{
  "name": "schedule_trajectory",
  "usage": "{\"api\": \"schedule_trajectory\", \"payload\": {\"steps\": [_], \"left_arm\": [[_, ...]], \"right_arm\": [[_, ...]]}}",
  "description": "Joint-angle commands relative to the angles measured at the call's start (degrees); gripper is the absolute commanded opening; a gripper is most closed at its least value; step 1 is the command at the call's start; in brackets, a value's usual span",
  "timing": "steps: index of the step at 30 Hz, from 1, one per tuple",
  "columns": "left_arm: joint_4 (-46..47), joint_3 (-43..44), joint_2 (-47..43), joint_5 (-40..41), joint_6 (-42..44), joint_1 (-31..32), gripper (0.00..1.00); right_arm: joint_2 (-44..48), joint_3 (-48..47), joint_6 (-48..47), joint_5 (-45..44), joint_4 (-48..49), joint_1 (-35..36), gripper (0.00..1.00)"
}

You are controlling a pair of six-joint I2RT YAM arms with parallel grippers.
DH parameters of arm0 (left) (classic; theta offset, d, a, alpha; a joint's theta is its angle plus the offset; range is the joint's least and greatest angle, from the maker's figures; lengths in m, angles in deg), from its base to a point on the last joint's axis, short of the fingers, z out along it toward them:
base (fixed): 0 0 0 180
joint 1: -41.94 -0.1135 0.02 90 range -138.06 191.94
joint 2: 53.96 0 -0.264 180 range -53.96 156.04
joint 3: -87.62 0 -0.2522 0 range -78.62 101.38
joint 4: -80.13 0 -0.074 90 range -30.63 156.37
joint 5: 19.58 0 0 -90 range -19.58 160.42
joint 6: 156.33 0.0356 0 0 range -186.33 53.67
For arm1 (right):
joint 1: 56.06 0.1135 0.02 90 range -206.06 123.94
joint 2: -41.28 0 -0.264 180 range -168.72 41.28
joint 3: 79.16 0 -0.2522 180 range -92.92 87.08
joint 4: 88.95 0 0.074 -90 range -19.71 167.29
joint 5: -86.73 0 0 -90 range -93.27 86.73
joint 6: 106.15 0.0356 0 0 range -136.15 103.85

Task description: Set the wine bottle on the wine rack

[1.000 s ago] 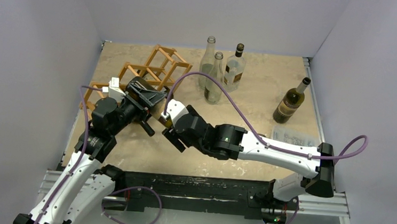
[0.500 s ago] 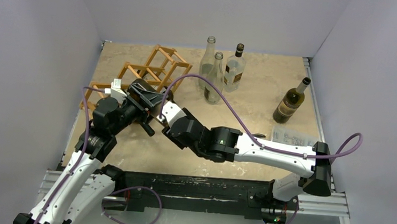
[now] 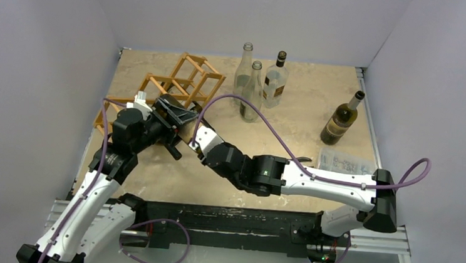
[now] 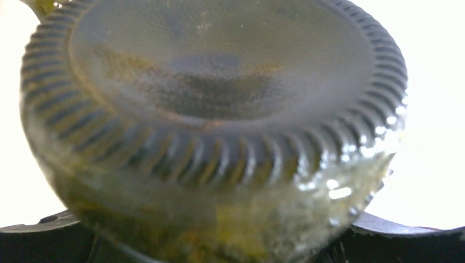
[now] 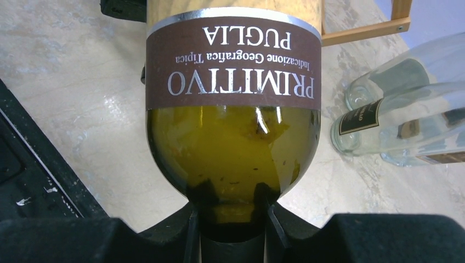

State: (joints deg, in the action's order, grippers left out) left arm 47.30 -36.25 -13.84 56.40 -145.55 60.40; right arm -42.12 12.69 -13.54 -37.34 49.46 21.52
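Observation:
The wine bottle (image 5: 233, 142) is olive-green glass with a brown "Primitivo Puglia" label, held lying between both arms. My right gripper (image 5: 233, 219) is shut on its neck, one finger on each side. The bottle's ribbed base (image 4: 219, 109) fills the left wrist view, and my left gripper (image 4: 219, 246) is shut around that end. From above, the left gripper (image 3: 172, 117) and right gripper (image 3: 199, 140) meet just in front of the orange-brown wine rack (image 3: 187, 81) and hide most of the bottle. A rack bar (image 5: 364, 30) shows behind the bottle.
Three clear bottles (image 3: 253, 92) stand at the back centre, and they show on the right in the right wrist view (image 5: 406, 109). A dark bottle with a pale label (image 3: 341, 121) stands at the right, with a clear plastic bag (image 3: 344, 160) near it.
My right gripper has closed onto the bottle's neck. Both arms have barely moved, with the bottle between them.

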Motion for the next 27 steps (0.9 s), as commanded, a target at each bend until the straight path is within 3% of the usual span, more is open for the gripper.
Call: {"api": "schedule_trajectory", "payload": {"steps": [1,6,9,10,22,27], "left_arm": [[0.86,5.84,1.4,-7.51,-0.83,0.53,0.35],[-1.17,5.57,3.85,-11.15,-0.09,0.53,0.59],[-1.81,5.01,4.25,-11.83,0.19,0.53,0.92],[-2.14,5.06,4.26,-11.78,0.52,0.53,0.98],[-10.39,7.47,5.05,-8.7,6.41,0.53,1.0],[-20.57,12.1,3.6,-2.91,13.59,0.3,1.0]], "right_arm": [[3.85,1.79,0.5,-5.28,4.73,-0.19,0.0],[5.93,3.63,3.5,-6.47,3.9,-0.24,0.0],[7.14,4.71,5.49,-6.54,2.92,-0.24,0.0],[7.58,5.1,6.16,-6.54,2.47,-0.24,0.0],[14.14,11.29,12.7,-6.65,0.12,-0.24,0.0],[16.15,14.23,15.48,-8.24,-3.04,-0.33,0.0]]}}
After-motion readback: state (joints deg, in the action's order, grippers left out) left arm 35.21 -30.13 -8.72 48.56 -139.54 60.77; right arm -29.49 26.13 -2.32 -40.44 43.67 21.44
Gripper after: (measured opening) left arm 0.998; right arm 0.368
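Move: I have the wine bottle in both hands, its neck in my right and its body in my left, with its middle about 4 cm back, 3 cm right and 2 cm below my left hand. From my right hand the rack's middle lies some 21 cm ahead, 15 cm left and 13 cm lower; the nearer racked bottle is about 11 cm ahead, 18 cm left, and the clear bottles roughly 24 cm ahead, 14 cm right, both lower. I open my left fingers wide and let go of the bottle body, easing that hand back and down a couple of centimetres while it turns some 10 degrees clockwise. Still gripping the neck, my right hand draws the bottle about 7 cm to the right, away from my left fingers and the rack, sinking about 3 cm and swinging a little clockwise. ##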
